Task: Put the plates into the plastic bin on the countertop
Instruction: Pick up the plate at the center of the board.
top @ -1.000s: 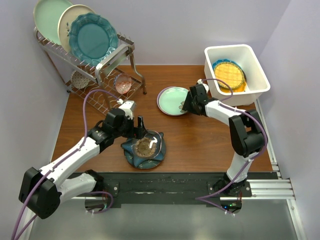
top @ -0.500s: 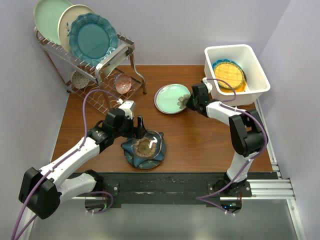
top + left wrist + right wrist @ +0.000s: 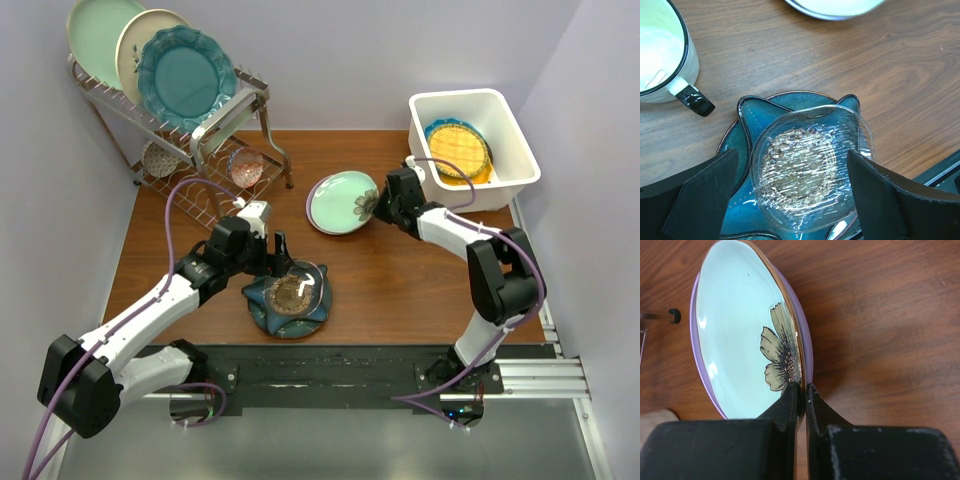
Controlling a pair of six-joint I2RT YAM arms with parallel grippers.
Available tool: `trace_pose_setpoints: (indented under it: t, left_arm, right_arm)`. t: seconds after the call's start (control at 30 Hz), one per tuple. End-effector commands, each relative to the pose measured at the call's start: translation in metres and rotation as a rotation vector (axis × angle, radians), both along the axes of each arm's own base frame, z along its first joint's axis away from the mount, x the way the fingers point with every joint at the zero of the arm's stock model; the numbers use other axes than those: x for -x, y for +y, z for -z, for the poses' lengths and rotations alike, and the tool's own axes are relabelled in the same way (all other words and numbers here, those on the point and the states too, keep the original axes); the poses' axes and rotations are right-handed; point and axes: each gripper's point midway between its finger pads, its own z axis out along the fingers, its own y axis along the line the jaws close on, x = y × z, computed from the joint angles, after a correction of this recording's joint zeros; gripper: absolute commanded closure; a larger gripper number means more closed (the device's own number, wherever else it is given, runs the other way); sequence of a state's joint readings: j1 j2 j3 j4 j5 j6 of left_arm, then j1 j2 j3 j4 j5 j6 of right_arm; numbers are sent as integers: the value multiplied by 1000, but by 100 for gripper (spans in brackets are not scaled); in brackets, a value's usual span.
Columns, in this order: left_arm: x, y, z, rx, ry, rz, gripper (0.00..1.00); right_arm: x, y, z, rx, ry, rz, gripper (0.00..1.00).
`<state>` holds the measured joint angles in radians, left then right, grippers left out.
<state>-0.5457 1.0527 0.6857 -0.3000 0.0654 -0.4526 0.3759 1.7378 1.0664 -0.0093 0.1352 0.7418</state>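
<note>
A pale green plate [image 3: 338,203] with a painted flower and a lavender plate beneath it stands tilted on the countertop [image 3: 400,290], its right edge raised. My right gripper [image 3: 378,206] [image 3: 802,392] is shut on that raised rim. The white plastic bin [image 3: 522,150] at the back right holds a yellow lattice plate [image 3: 458,146] on top of an orange one [image 3: 472,176]. My left gripper [image 3: 285,264] [image 3: 792,185] hangs open over a clear glass plate [image 3: 805,165], which lies on a dark teal plate [image 3: 752,115]. Its fingers stand on either side, apart from the glass.
A wire rack [image 3: 232,118] at the back left holds three upright plates [image 3: 185,78], with small dishes [image 3: 245,166] beneath it. A white cup with a black rim [image 3: 660,50] stands next to the teal plate. Walls close in on the left, back and right.
My right gripper has shut on the green plate's rim and raised that edge, so the plate now tilts and sits slightly further left. The left arm has not moved.
</note>
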Motion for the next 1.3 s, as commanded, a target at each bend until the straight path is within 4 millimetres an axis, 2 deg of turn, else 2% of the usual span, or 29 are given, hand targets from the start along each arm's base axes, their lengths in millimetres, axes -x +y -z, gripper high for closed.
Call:
trace_pose_setpoints:
  t: [0.0,0.37,0.53,0.73,1.0,1.27]
  left_arm:
    - [-9,-4,-10,20,-43,-9,7]
    - [-14,-9,-10,25,-41,-4,7]
    - [-19,-13,-11,34,-43,2,7]
    - [-24,-18,-12,39,-47,11,7]
    - [-25,-15,-17,32,-61,0,7]
    - [-24,-9,-17,9,-67,-18,7]
  right_arm:
    - [24,-4,-3,64,27,-68,100]
    - [34,-3,-15,70,40,-113,100]
    - [40,-5,-32,41,-13,-111,100]
    - [50,-10,-34,-6,-28,-107,100]
    - [46,-12,-48,-68,-80,-97,100]
    - [35,-16,-75,-114,-145,-79,100]
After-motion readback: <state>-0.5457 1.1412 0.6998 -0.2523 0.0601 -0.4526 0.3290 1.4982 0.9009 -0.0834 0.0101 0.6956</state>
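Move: The green plate is already pinched by its right rim in the right hand, its middle some 8 cm left of that hand and about 1 cm ahead, slightly below. The purple plate is close under it, about 9 cm left, 1 cm ahead and 3 cm down. The plastic bin is roughly 22 cm right and 12 cm ahead. From the left hand, the green plate lies about 14 cm right, 14 cm ahead and 6 cm down. Keeping its pinch on the green plate's right rim, the right hand draws the plate back towards the robot by about 5 cm, drifting a couple of centimetres to the right and up as well. It turns only slightly counter-clockwise and eases to a near stop, with the fingers still shut. ##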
